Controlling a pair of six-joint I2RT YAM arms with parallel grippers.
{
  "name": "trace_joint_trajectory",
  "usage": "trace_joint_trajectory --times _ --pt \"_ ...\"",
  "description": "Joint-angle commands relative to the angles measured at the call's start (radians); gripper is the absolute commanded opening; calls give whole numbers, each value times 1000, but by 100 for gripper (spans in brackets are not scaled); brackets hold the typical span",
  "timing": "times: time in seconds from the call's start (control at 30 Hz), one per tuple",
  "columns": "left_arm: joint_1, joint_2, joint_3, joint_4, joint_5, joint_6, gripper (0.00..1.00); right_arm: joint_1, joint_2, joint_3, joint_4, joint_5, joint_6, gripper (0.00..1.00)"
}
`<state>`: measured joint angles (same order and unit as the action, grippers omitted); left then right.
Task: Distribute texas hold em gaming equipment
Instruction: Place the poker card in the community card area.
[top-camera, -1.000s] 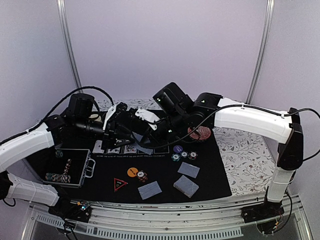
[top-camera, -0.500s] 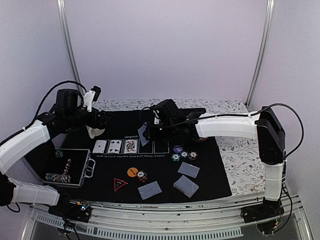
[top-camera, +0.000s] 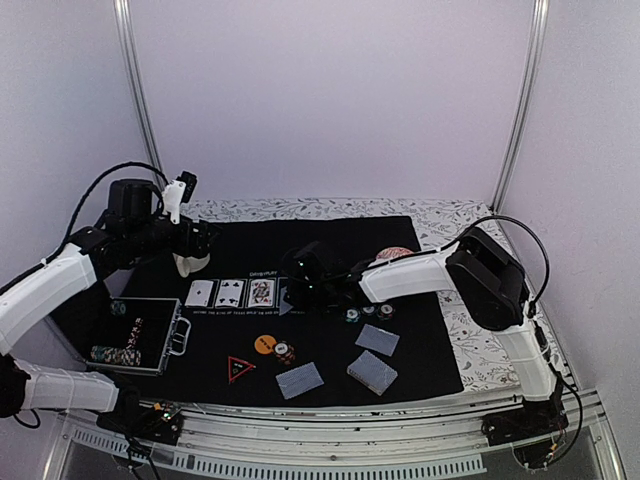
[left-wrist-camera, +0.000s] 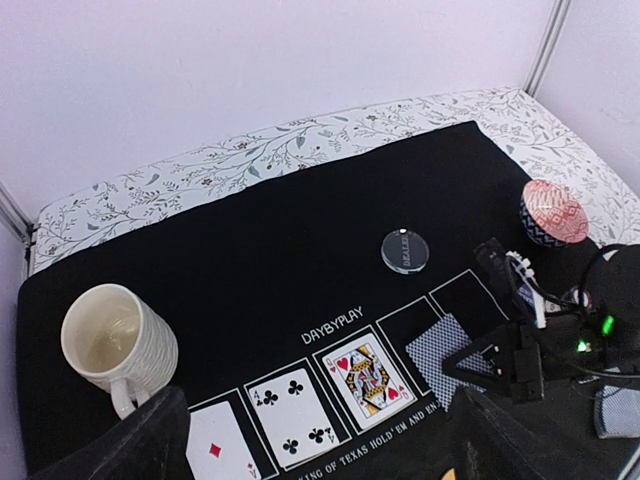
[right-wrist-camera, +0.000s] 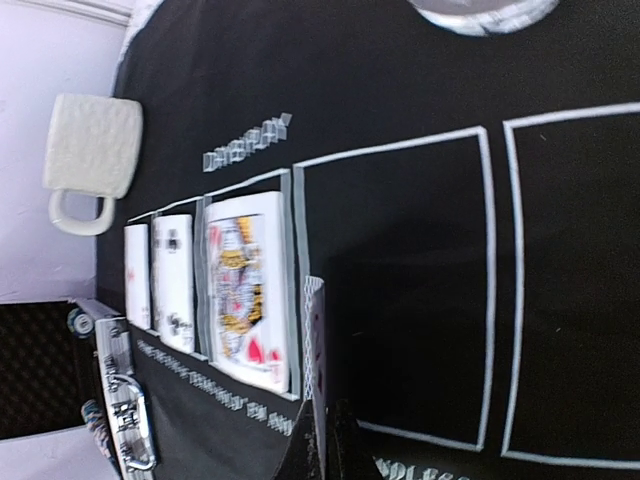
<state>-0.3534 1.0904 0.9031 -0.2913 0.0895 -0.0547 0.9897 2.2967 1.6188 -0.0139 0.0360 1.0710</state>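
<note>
Three face-up cards lie in the mat's printed boxes: an ace of diamonds (left-wrist-camera: 215, 455), a four of clubs (left-wrist-camera: 295, 405) and a queen of hearts (left-wrist-camera: 370, 380). My right gripper (top-camera: 293, 289) is shut on a blue-backed card (left-wrist-camera: 443, 352), held on edge low over the fourth box, just right of the queen (right-wrist-camera: 245, 300). In the right wrist view the card (right-wrist-camera: 317, 350) stands edge-on between the fingers (right-wrist-camera: 345, 450). My left gripper (top-camera: 195, 240) is open and empty, high above the cream mug (top-camera: 186, 263). A black dealer disc (left-wrist-camera: 405, 250) lies behind the boxes.
Near the front lie an orange disc (top-camera: 264, 343), a striped chip (top-camera: 284, 352), the red-edged triangle (top-camera: 239, 367) and face-down card piles (top-camera: 300, 379) (top-camera: 371, 372) (top-camera: 377, 339). Chips (top-camera: 368, 311) sit under my right arm. An open chip case (top-camera: 135, 340) stands left; the red bowl (top-camera: 393, 254) is behind.
My right arm has swung down and lowered the card toward the mat beside the queen. My left arm pulled back left toward the mug a second ago and has since held still.
</note>
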Motion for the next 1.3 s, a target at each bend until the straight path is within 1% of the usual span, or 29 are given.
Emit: trace_joint_trajectory --times 0.0,0.07,0.1,0.17,0.37,0.5,0.6,0.77,0.97,1.1,1.27 --pt "1 -17 -12 10 -4 -4 92 -13 42 48 20 32 54 2" --pt "1 -15 -13 10 -3 -4 92 -17 43 59 20 42 50 2" --pt "1 -15 -13 10 -3 -4 92 -18 78 64 21 42 47 2" --pt "1 -15 -13 11 -3 -2 92 -20 92 72 22 41 40 2" --pt "1 -12 -13 10 -4 -1 92 -28 134 101 45 23 62 2" --pt "1 -11 -15 10 -4 -1 92 -35 140 115 42 49 66 2" --pt "1 -9 -14 11 -2 0 92 -41 146 140 25 55 41 2" --pt "1 -5 -15 10 -4 -1 92 -45 140 136 15 67 18 2" --pt "1 2 -13 10 -1 1 92 -49 166 167 3 32 0 2" --pt "1 3 -13 10 0 1 92 -48 189 213 -33 -2 -54 2" --pt "0 7 -13 10 3 1 92 -49 180 201 -49 -2 -67 2"
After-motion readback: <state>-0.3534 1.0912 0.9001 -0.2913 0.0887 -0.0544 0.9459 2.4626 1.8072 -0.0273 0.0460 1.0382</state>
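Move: Just short of the fourth community box, the right hand holds the poker card; that box's middle lies about 5 cm ahead, 4 cm to its left and 4 cm below. On the mat too, the queen lies about 7 cm left of that box, the empty fifth box about 7 cm right of it, and the dealer button about 10 cm beyond it and 4 cm right. From the idle left hand, the fourth box is roughly 4 cm ahead, 17 cm right and 24 cm below. Sinking its last 1.5 cm or so to just above the mat, the right hand then carries the card forward some 4 cm over the fourth box, staying low; near the end it eases about 1 cm left and slightly down. The fingers stay shut on the card, its free part reaching ahead-left of them, and the wrist hardly turns. ##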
